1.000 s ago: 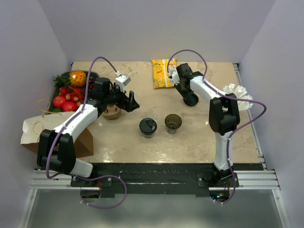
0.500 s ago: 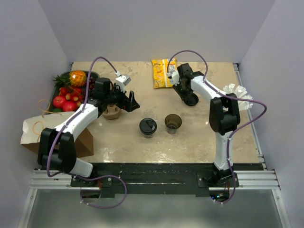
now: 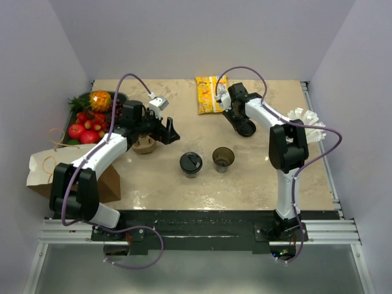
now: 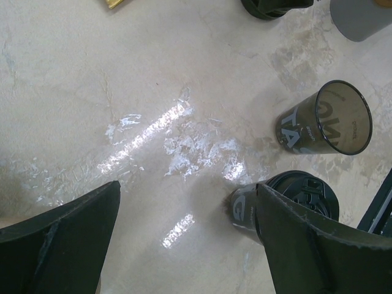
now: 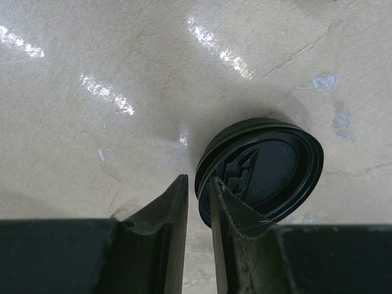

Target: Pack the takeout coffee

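A dark takeout cup with a black lid on it (image 3: 190, 163) stands mid-table, and an uncovered dark cup (image 3: 223, 158) stands just right of it. A loose black lid (image 3: 248, 130) lies farther back. My right gripper (image 3: 239, 121) is down at that lid. In the right wrist view its jaws (image 5: 197, 180) are a narrow gap apart astride the lid's (image 5: 263, 168) left rim, with pale table showing beside the rim. My left gripper (image 3: 166, 131) hangs wide open and empty left of the cups. In its wrist view (image 4: 187, 187) the lidded cup (image 4: 245, 208) sits by the right finger and the uncovered cup (image 4: 324, 119) beyond.
A brown cardboard holder (image 3: 144, 144) sits under the left wrist. A fruit bowl (image 3: 92, 119) and a brown paper bag (image 3: 46, 168) are at the left edge. A yellow snack bag (image 3: 210, 94) lies at the back, and white crumpled paper (image 3: 307, 119) at the right.
The right wrist has edged slightly at the loose lid. Both cups, the lid and the left arm stay where they were.
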### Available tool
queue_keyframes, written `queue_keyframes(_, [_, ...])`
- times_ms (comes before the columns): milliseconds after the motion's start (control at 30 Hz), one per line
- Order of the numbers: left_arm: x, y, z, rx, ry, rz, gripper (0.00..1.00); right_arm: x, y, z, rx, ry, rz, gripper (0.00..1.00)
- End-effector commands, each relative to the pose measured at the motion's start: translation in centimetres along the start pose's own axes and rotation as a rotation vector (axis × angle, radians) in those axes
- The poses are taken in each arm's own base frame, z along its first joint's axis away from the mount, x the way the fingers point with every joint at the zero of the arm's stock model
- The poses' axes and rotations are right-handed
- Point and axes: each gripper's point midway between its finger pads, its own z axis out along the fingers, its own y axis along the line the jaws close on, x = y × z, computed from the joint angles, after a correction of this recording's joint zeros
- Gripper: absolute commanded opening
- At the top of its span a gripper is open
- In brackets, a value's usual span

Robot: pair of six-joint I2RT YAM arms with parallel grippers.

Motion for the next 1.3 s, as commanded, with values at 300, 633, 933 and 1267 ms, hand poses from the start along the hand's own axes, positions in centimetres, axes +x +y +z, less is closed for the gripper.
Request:
queue_keyframes(300, [-1.4,0.2,0.2,0.011,-0.038,0.008,0.96,-0.8,-0.4,0.2,0.008,-0.007,0.009,0.19])
queue_keyframes(633, [-1.2,0.2,0.3,0.016,-0.035,-0.001,0.96,-0.9,-0.6,-0.6,0.02,-0.014,0.01,0.12])
queue_keyframes(933, [-1.2,0.1,0.3,0.019,-0.043,-0.007,0.96,-1.8,-0.7,-2.4,0.018,-0.06,0.043,0.03])
queue_keyframes(1267, [-1.3,0.2,0.7,0.027,-0.04,-0.02,0.96,-5.0,3.3,-2.0,-0.095,-0.126,0.265,0.0])
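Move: The right fingertips, slightly open, straddle the left rim of the black lid; its middle is about 4 cm to their right, level fore and aft, and some 2 cm lower. From that hand, the open cup stands about 17 cm back and 5 cm left, the capped cup 17 cm back and 19 cm left, and the yellow bag 15 cm ahead and 10 cm left. From the left hand, the lid is some 30 cm right, 9 cm ahead and well below. Sink the right gripper about 1.5 cm over the lid's left rim, hold it there and shut the fingers fully to pinch the rim between the pads. With it gripped, draw the hand about 2 cm to the left, rising slightly, while tilting and turning the wrist a few degrees clockwise. ##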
